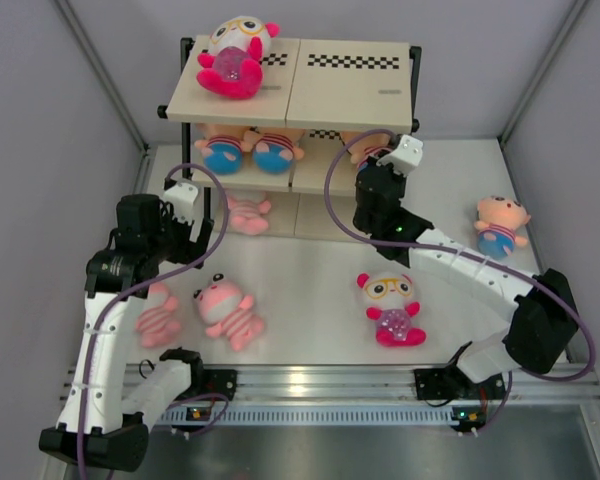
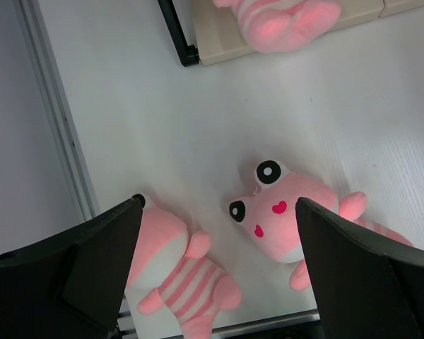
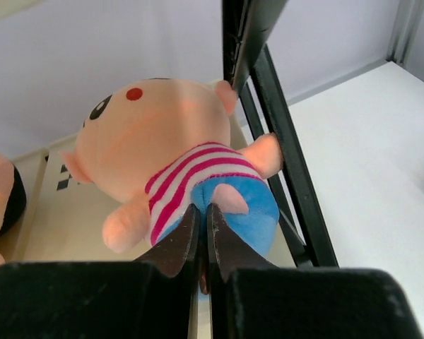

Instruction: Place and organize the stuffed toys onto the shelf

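The shelf point(image 1: 350, 95) stands at the back. A white-and-magenta toy point(image 1: 235, 55) lies on its top board, two peach toys point(image 1: 248, 150) on the middle board, and a pink striped toy point(image 1: 246, 212) on the bottom board. My right gripper point(image 3: 203, 212) is shut on the blue bottoms of a third peach toy point(image 3: 155, 141) and holds it at the middle board's right end, by the black post point(image 3: 275, 141). My left gripper point(image 2: 219, 205) is open above two pink striped toys point(image 2: 173, 261) point(image 2: 290, 219) that lie on the table.
A white-and-magenta toy point(image 1: 390, 305) lies at front centre. A peach toy point(image 1: 500, 225) lies at the right, near the wall. The right half of the top board point(image 1: 350, 95) is bare. The table's metal edge rail point(image 2: 56, 141) runs along the front.
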Controlling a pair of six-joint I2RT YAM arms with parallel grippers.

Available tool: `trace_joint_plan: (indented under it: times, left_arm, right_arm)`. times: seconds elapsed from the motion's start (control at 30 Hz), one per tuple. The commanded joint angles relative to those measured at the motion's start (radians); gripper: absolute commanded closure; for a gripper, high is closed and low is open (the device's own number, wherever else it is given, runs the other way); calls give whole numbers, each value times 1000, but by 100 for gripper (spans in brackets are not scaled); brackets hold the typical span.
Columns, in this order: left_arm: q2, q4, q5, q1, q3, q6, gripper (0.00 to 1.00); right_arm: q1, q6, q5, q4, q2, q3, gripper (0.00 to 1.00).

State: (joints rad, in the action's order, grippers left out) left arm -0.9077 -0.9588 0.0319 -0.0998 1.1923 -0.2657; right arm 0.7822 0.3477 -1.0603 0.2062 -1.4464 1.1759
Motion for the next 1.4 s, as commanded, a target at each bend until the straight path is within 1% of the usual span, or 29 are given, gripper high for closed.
trace_joint_plan:
  times: [0.0, 0.13, 0.3, 0.33, 0.4, 0.43, 0.5, 0.53, 0.6, 0.7, 0.73, 0.8, 0.83, 0.87, 0.9, 0.93, 1.0, 1.03, 1.07, 1.13, 1.17, 1.2, 1.23, 1.27, 1.3, 1.33, 1.37]
  left_arm:
    - [15, 0, -7, -1, 24, -15, 4]
    - [15, -1, -12, -1, 27, -20, 4]
    - [21, -5, -18, -1, 24, -26, 4]
    - [20, -6, -15, -3, 26, -24, 4]
    - [21, -6, -10, -1, 29, -24, 4]
    - [21, -6, -10, -1, 30, -26, 4]
    - [21, -8, -7, -3, 30, -26, 4]
    - [21, -6, -7, -2, 30, -26, 4]
    - [26, -9, -9, -1, 30, -27, 4]
    - [30, -12, 3, -2, 30, -27, 4]
    - [30, -14, 8, -1, 32, -27, 4]
    - [33, -18, 13, -3, 35, -20, 4]
    - [33, -21, 13, -3, 36, -20, 4]
    - [39, -21, 16, -2, 36, -20, 4]
    - [44, -23, 14, -1, 33, -21, 4]
    - [49, -21, 14, -1, 32, -20, 4]
    - [53, -21, 14, -1, 20, -21, 4]
    - [50, -24, 13, -3, 17, -21, 4]
    - [44, -24, 14, -3, 15, -23, 4]
    - [41, -23, 14, -1, 3, -24, 4]
    - [41, -23, 14, -3, -5, -24, 4]
    - [40, -21, 14, -3, -11, -24, 4]
    - [38, -23, 10, -3, -31, -29, 4]
    - [38, -23, 2, -3, -42, -35, 4]
    - [38, -21, -4, -3, -63, -38, 4]
    - [38, -21, -15, -3, -72, -46, 5]
    - [41, -21, -21, -3, -83, -49, 5]
  right_arm:
    - [0, 76, -85, 59, 21, 31, 100]
    - [0, 145, -109, 29, -49, 70, 100]
    - [0, 169, -125, -14, -100, 139, 100]
    - [0, 169, -116, -10, -98, 137, 97]
    - [2, 166, -92, 1, -86, 125, 86]
    - [0, 163, -86, 2, -77, 123, 76]
    - [2, 143, -60, 2, -68, 117, 66]
    - [2, 137, -44, 1, -56, 114, 56]
    - [3, 116, 14, -22, -36, 110, 48]
    - [9, 108, 82, -80, 24, 102, 43]
    - [15, 103, 95, -124, 62, 100, 37]
    - [26, 85, 155, -184, 109, 96, 31]
    - [26, 76, 184, -264, 156, 96, 27]
    - [25, 47, 244, -302, 181, 96, 25]
    - [25, 30, 279, -350, 204, 99, 25]
    - [25, 19, 307, -441, 257, 100, 24]
    - [25, -6, 374, -533, 312, 87, 23]
    - [22, -9, 390, -568, 370, 76, 21]
    - [17, 0, 408, -644, 398, 55, 21]
    - [-9, 25, 404, -730, 463, 38, 18]
    - [-23, 60, 402, -813, 478, 25, 17]
    - [-41, 74, 408, -858, 491, 18, 15]
    - [-87, 94, 440, -911, 512, -5, 13]
    - [-119, 99, 468, -929, 521, -21, 13]
    - [-202, 102, 502, -932, 530, -39, 13]
    - [-246, 106, 538, -924, 555, -59, 12]
    - [-302, 114, 613, -906, 569, -112, 12]
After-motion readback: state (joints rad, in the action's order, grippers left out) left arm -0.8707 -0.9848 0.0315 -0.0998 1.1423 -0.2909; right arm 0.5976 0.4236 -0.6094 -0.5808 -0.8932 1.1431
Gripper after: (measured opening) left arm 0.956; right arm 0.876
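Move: The right hand's shut fingers are at the blue lower body of the striped doll on the middle shelf; the doll's middle lies about 3 cm ahead, 2 cm left and 3 cm up. The shelf's right post stands level with the hand, some 5 cm to its right, and the next doll about 18 cm left and 2 cm ahead. For the left hand, the striped doll is some 18 cm ahead, 33 cm right and 8 cm higher. Forward first: the right hand, still gripping the doll's blue body, nudges it about 1.5 cm deeper onto the shelf, then spreads its fingers wide and lets go. It draws back some 13 cm in an arc that rises about 6 cm and sinks again, swinging right past the shelf's right post while turning counter-clockwise and finally tipping down. ##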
